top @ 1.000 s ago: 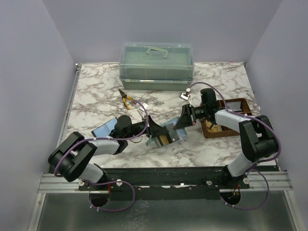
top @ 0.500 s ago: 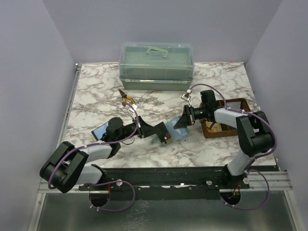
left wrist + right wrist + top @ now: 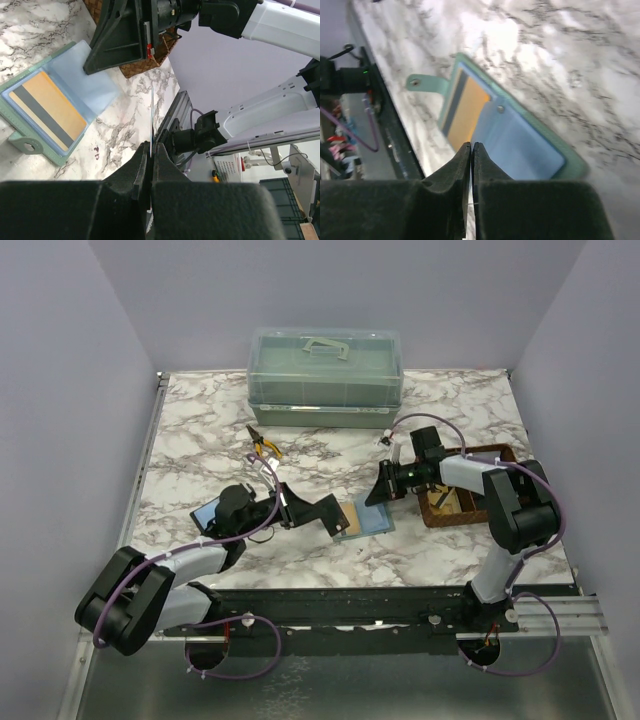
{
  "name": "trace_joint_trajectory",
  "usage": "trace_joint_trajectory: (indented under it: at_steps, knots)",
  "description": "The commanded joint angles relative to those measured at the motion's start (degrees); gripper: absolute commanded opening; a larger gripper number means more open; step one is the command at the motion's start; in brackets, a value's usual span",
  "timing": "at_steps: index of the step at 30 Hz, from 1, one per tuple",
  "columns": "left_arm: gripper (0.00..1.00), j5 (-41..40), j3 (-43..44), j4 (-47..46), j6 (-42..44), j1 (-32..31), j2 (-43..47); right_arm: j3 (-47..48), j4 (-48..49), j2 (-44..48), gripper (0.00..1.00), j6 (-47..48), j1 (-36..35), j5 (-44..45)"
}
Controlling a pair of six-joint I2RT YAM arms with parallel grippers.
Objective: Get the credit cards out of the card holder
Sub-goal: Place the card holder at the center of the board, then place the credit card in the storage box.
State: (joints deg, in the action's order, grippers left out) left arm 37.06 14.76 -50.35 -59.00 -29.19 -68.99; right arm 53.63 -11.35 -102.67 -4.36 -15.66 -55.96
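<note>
The card holder [image 3: 370, 520] lies open and flat on the marble table, grey-green outside and blue inside [image 3: 95, 82] [image 3: 520, 145]. A tan credit card with a dark stripe [image 3: 47, 112] [image 3: 467, 110] sits in its left half. My left gripper [image 3: 336, 516] [image 3: 151, 146] is just left of the holder, shut on a thin credit card seen edge-on [image 3: 151, 115]. My right gripper [image 3: 384, 490] [image 3: 471, 146] hovers over the holder's blue right half, jaws shut on its thin blue flap.
A brown basket [image 3: 490, 455] stands right of the right gripper. A clear green lidded box [image 3: 325, 365] sits at the back, orange-handled pliers [image 3: 264, 447] in front of it. A black-framed blue panel [image 3: 208, 512] lies under the left arm.
The holder, held up between both grippers a second ago, now lies flat and open. The right gripper still holds it by its blue flap. The left gripper has drawn back left with a card.
</note>
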Motion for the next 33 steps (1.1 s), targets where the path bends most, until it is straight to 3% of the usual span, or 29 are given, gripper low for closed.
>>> trace_joint_trajectory:
  at_steps: [1,8,15,20,27,33]
  knots:
    - [0.00,0.3,-0.9,0.7,1.1,0.4,1.0,1.9,-3.6,-0.8,0.13,3.8,0.0,11.3]
    - [0.00,0.6,-0.8,0.7,1.1,0.4,1.0,2.6,-4.9,-0.1,0.32,7.5,0.0,17.7]
    - [0.00,1.1,-0.2,0.8,1.0,0.4,0.8,2.6,-4.8,5.4,0.49,9.6,0.0,17.0]
    - [0.00,2.1,0.9,0.7,1.9,0.4,0.1,1.7,-5.0,12.2,0.63,13.6,0.0,8.1]
    - [0.00,3.9,4.7,0.7,3.9,-0.4,-2.1,0.3,-5.2,13.2,0.82,14.1,0.0,-21.2]
    - [0.00,3.1,8.3,0.5,5.1,-3.2,-4.2,0.0,-2.5,9.9,0.84,8.8,-0.4,-29.0]
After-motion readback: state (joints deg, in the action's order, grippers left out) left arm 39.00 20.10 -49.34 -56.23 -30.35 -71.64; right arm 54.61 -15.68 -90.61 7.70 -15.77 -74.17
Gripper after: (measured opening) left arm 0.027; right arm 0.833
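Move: The card holder lies open on the board, its middle about 3 cm back, 2 cm left and 4 cm below the right hand; the yellow card in its left leaf is some 6 cm left, 4 cm back and 4 cm below. The black card is about 9 cm left, 5 cm back and 9 cm above, the basket some 22 cm right, 4 cm ahead. From the left hand, the holder is about 4 cm ahead, 9 cm right, 14 cm below. Forward, right and down, about 3 cm each way, the right hand eases out over the holder's blue leaf, its fingers tipping further down and spreading. Then it climbs clear of the holder some 12 cm, drawing back and a little left as the fingertips lift and the fingers open wide. Late on, the left hand rises slightly and shifts right, still pinching the black card. ##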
